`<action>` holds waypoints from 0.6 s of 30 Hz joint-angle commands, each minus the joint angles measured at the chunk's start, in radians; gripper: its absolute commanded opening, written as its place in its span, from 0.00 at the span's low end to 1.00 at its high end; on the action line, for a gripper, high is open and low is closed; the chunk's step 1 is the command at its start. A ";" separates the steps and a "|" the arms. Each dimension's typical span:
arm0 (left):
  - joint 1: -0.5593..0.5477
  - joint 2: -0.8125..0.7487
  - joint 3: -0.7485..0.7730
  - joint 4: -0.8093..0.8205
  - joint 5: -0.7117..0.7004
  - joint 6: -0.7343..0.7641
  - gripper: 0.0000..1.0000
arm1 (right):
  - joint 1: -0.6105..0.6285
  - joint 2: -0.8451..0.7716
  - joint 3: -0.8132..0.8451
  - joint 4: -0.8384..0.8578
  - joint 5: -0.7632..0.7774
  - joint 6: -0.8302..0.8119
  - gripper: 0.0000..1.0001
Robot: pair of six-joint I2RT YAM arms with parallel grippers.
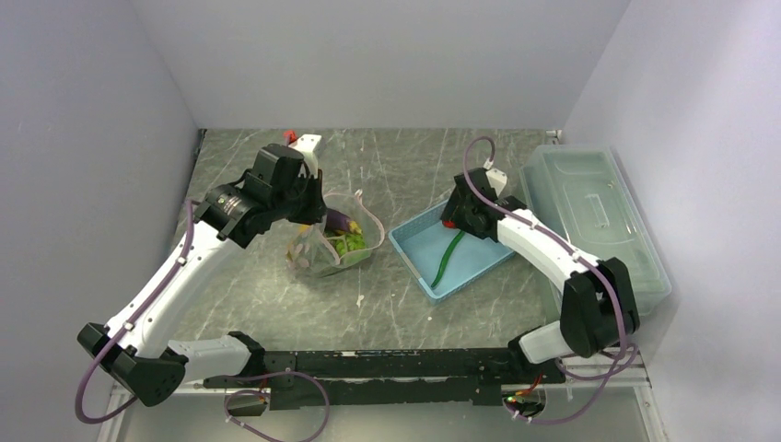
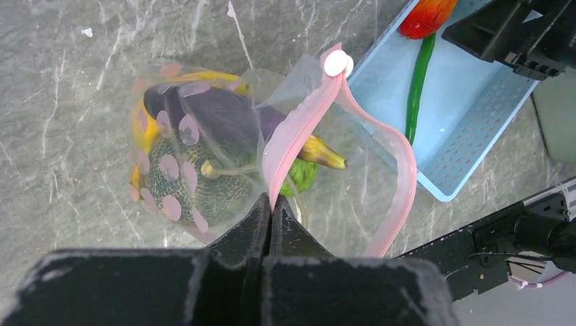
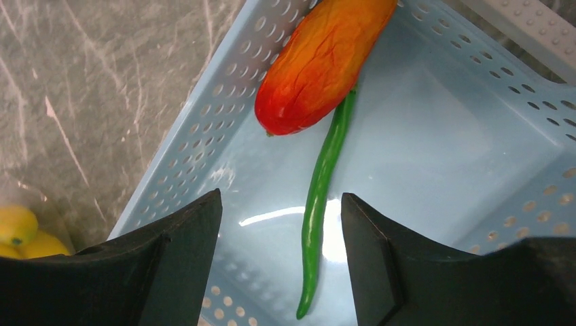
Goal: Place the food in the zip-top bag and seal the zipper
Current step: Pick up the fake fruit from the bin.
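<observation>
The zip-top bag (image 1: pixel 333 241) stands left of the middle with its mouth open. Inside it lie a netted melon (image 2: pixel 183 180), a dark purple eggplant (image 2: pixel 217 112), a yellow banana (image 2: pixel 322 155) and a green vegetable (image 2: pixel 302 178). My left gripper (image 2: pixel 271 200) is shut on the pink zipper (image 2: pixel 299 136) at the left side of the mouth. My right gripper (image 3: pixel 282 204) is open, low over the light-blue basket (image 3: pixel 204 136). A long thin green pod (image 3: pixel 319 204) lies between its fingers, touching neither. An orange-red thing (image 3: pixel 319 61) lies just beyond the pod.
A large clear lidded box (image 1: pixel 594 216) stands against the right wall, close behind the right arm. The basket (image 1: pixel 479 267) sits a short way right of the bag. A black rail (image 1: pixel 387 368) runs along the table's near edge.
</observation>
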 commanded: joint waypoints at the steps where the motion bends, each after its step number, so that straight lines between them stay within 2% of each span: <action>1: -0.004 -0.029 -0.003 0.020 0.001 -0.005 0.00 | -0.023 0.045 -0.010 0.084 0.050 0.077 0.67; 18: -0.004 -0.019 0.009 0.003 -0.008 -0.005 0.00 | -0.127 0.191 -0.009 0.224 0.015 0.108 0.65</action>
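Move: The orange-red fake fruit in the blue bin lies some 8 cm ahead of the right hand, 5 cm to its right and about 8 cm below. The green chili lies roughly 3 cm back, 2 cm to the right and 9 cm below the hand. From the left hand, shut on the bag's rim, the fruit is about 15 cm ahead, 33 cm to the right and 25 cm lower. No touch can be made out yet: the right hand sinks about 5 cm into the bin towards the orange-red fruit, at the same time reaching forward and edging right by some 3 cm each. It turns about 10 degrees clockwise, fingers staying wide open, the left finger coming close over the fruit's near end. ##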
